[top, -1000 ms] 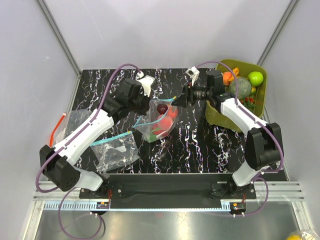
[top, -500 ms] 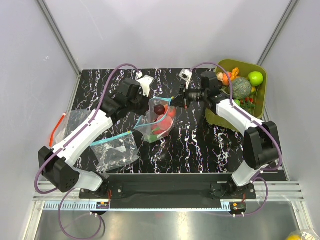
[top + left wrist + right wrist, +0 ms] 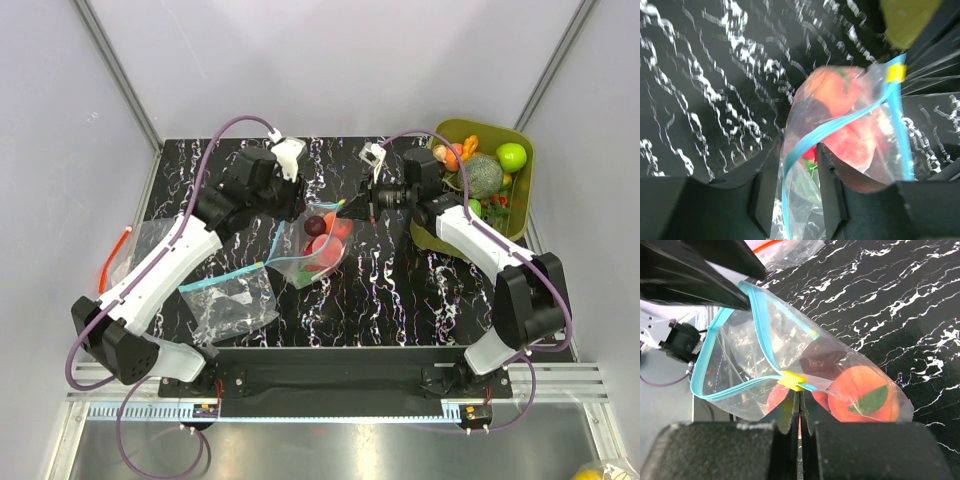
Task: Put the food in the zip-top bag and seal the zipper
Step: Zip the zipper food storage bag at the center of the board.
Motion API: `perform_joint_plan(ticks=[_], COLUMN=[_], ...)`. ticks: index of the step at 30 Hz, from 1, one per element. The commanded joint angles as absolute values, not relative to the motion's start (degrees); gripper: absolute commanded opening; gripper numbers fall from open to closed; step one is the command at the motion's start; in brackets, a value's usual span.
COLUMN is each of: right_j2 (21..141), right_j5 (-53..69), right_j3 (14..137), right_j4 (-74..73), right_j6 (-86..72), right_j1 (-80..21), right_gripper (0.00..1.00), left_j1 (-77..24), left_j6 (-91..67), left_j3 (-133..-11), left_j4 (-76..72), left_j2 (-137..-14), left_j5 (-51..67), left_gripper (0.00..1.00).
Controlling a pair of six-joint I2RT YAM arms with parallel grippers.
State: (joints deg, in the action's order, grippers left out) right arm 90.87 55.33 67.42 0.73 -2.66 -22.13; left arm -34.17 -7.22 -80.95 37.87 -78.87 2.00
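Note:
The zip-top bag (image 3: 312, 250) lies mid-table with its mouth gaping, and holds an orange fruit (image 3: 862, 395), a dark red one (image 3: 822, 357) and a red one (image 3: 857, 142). Its blue-green zipper (image 3: 760, 325) carries a yellow slider (image 3: 792, 380). My right gripper (image 3: 798, 395) is shut on the bag's edge right under that slider; it also shows in the top view (image 3: 347, 206). My left gripper (image 3: 797, 165) stands with its jaws apart, one on each side of the zipper strip (image 3: 840, 122) at the bag's other end; it also shows in the top view (image 3: 290, 212).
An olive-green tub (image 3: 482, 126) at the back right holds more toy food, among it a green apple (image 3: 511, 156). A second clear bag (image 3: 235, 300) lies at the front left. A bag with an orange-red strip (image 3: 140, 245) lies at the left edge.
My right gripper has moved left and closed on the bag's edge by the slider. My left wrist has turned and shifted along the bag's mouth; the bag has slid a little nearer.

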Motion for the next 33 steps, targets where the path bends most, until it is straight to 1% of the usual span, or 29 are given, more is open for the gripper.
perform_joint_plan(ticks=[1, 3, 6, 10, 18, 24, 27, 29, 30, 31, 33], right_j2=[89.5, 90.1, 91.0, 91.1, 90.6, 90.1, 89.6, 89.2, 88.9, 88.7, 87.8], right_j5=[53.1, 53.0, 53.7, 53.9, 53.6, 52.9, 52.5, 52.2, 52.1, 52.0, 51.7], right_j3=[69.8, 70.6, 71.1, 71.0, 70.7, 70.7, 70.7, 70.7, 70.7, 70.7, 70.2], right_j4=[3.2, 3.5, 3.6, 3.8, 4.5, 4.6, 4.0, 3.7, 3.2, 2.8, 1.8], right_j6=[-5.0, -5.4, -5.4, -5.1, -5.6, -5.7, -5.5, -5.3, -5.1, -5.0, -4.3], right_j1=[-23.1, -23.2, -23.3, -23.3, -23.4, -23.3, -23.3, -23.3, -23.3, -23.3, -23.3], right_gripper=[0.00, 0.00, 0.05, 0.07, 0.09, 0.11, 0.13, 0.15, 0.18, 0.25, 0.31], left_j1=[-34.1, -34.1, -34.5, -36.0, -39.3, -39.6, -39.6, -39.5, -39.5, -39.6, -39.6], left_j6=[-5.0, -4.1, -2.3, 1.1, 10.8, 12.1, 12.4, 12.5, 12.8, 12.8, 13.3], left_j3=[-87.7, -89.6, -92.1, -93.9, -96.2, -96.0, -95.8, -96.7, -97.1, -97.6, -98.3], left_j4=[36.4, 37.5, 39.3, 41.0, 46.5, 45.4, 43.3, 42.9, 43.0, 43.1, 43.2], left_j2=[-79.3, -80.9, -83.8, -87.0, -90.3, -92.4, -94.1, -95.1, -95.9, -96.1, -95.7], left_j5=[5.1, 7.3, 11.1, 11.3, 3.0, 1.5, 2.3, 2.4, 2.2, 1.8, 2.2], left_gripper=[0.41, 0.41, 0.41, 0.41, 0.42, 0.42, 0.37, 0.19, 0.07, 0.00, 0.00])
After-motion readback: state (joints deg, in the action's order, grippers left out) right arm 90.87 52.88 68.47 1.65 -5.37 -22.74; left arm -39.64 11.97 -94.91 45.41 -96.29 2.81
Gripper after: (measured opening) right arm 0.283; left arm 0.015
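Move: The blue zip strip, just short of the yellow slider, is about 6 cm to the left hand's right, 1 cm ahead and 4 cm below it. The slider is 2 cm farther right and 1 cm farther out than that spot; inside the bag the leafed peach lies roughly 3 cm back, 7 cm right and 11 cm below the hand, the pink fruit some 8 cm back, 5 cm right and 12 cm down. The right hand pinches the bag at the slider, 1 cm left of its hand point. Up and to the right in a small arc, the left hand lifts some 4 cm with part-open fingers, then comes down on the zip strip beside the right fingers, ending about 5 cm right of and 4 cm below its start; it turns clockwise and rolls its left side up on the way, then closes, pinching the strip. The right hand stays almost in place, rising a centimetre and opening part way to let go. ##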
